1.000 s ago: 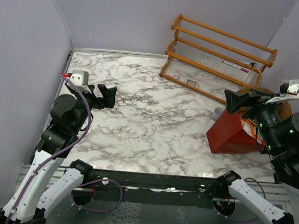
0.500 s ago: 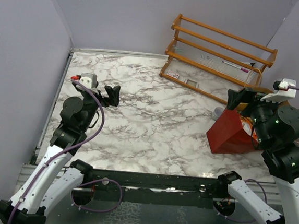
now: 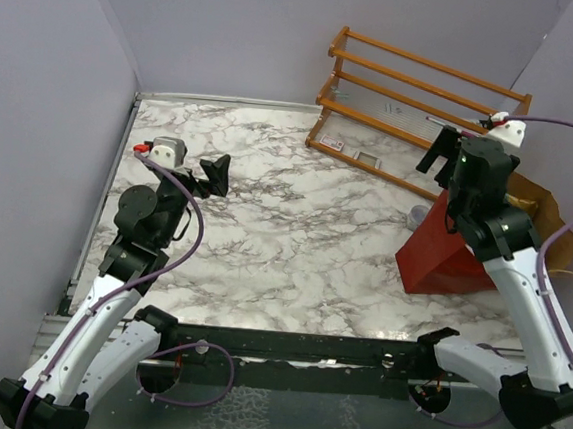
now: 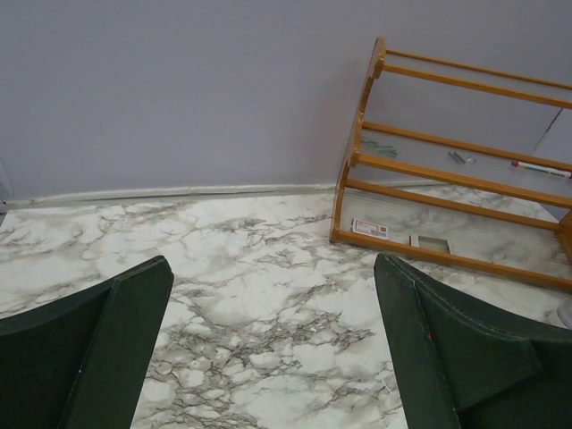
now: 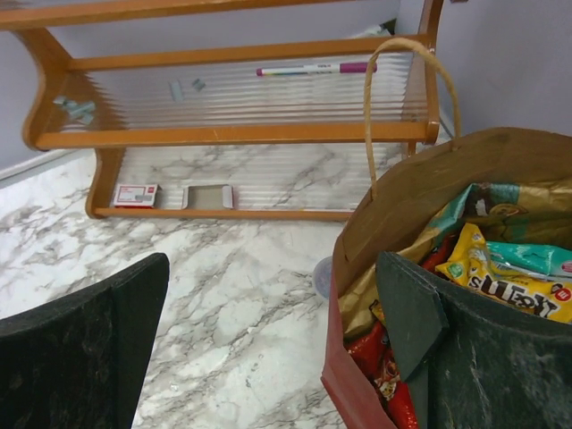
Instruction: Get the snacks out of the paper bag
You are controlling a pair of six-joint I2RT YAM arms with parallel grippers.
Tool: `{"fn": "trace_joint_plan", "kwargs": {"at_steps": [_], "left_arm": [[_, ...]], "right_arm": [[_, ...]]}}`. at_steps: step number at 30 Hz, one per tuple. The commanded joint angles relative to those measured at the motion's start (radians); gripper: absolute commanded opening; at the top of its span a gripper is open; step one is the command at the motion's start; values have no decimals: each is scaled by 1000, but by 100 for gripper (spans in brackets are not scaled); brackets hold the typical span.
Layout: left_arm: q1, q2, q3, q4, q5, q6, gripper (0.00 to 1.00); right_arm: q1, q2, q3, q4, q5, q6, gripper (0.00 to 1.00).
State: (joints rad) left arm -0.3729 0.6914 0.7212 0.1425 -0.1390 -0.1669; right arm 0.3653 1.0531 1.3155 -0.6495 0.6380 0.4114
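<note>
The paper bag (image 3: pixel 441 256), red outside and brown inside, stands open at the table's right side. In the right wrist view its mouth (image 5: pixel 420 192) shows the snacks: a yellow packet (image 5: pixel 514 288), a teal one (image 5: pixel 529 256) and red ones (image 5: pixel 374 350). My right gripper (image 5: pixel 273 268) hangs open over the bag's left rim. One of its fingers (image 5: pixel 416 326) is above the packets and the other is over the marble. In the top view it (image 3: pixel 437 152) sits above the bag. My left gripper (image 3: pixel 212 173) is open and empty over the left of the table (image 4: pixel 273 268).
An orange wooden rack (image 3: pixel 417 95) stands at the back right, close behind the bag, with a pen and small cards on its shelves (image 5: pixel 223 134). A small clear cup (image 5: pixel 322 277) sits on the marble against the bag's left side. Grey walls close in the table.
My right arm has come down and reached forward and left, bringing its gripper from beside the bag to above its left rim. The left gripper has shifted slightly right. Both jaws stayed wide.
</note>
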Motion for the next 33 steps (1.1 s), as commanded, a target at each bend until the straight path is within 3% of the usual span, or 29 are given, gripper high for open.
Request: {"fn": "trace_joint_plan", "kwargs": {"at_steps": [1,8,12,16,20,23,26,30,33], "left_arm": [[5,-4,-16,61,-29,18,99],[2,-2,-20,72,-31,20,99],[-3,-1,-20,72,-27,21,99],[-6,5,-20,72,-26,20,99],[-7,5,-20,72,-24,18,99],[-7,8,-19,72,-20,17,99],[-11,6,-19,72,-18,17,99],[-11,5,-19,70,-24,17,99],[-13,5,-19,69,-29,16,99]], "right_arm": [[-57,86,54,51,56,87,99],[-253,153,1,188,-124,53,99],[-324,195,-1,230,-256,48,80],[-341,239,4,253,-238,33,68],[-366,264,-10,270,-239,44,66],[-392,278,-32,298,-259,47,56],[-407,297,-43,315,-278,57,54],[-408,290,-56,307,-336,76,40],[-408,235,-108,350,-398,67,38]]}}
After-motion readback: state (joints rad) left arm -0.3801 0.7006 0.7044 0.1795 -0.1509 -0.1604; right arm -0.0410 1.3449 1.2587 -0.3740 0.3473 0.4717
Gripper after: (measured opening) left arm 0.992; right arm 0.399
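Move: The paper bag's rope handle, at its near strand, stands about 10 cm ahead of the right gripper, 8 cm to its right and 6 cm lower. The snacks in the bag lie some 3 cm ahead of that gripper, 16 cm right and 14 cm down; the wooden rack is about 22 cm ahead, 4 cm right and 20 cm down. From the left gripper the handle is roughly 11 cm ahead, 52 cm right and 6 cm lower. Reach the right gripper forward about 10 cm to the bag's rope handle, swinging some 8 cm to the right after the start and sinking nearly as far, mostly late. Turn it about 10 degrees clockwise and roll its left side up as much. From partway, draw the wide-open fingers in to under half open, one on each side of the handle's near strand, not yet shut. ##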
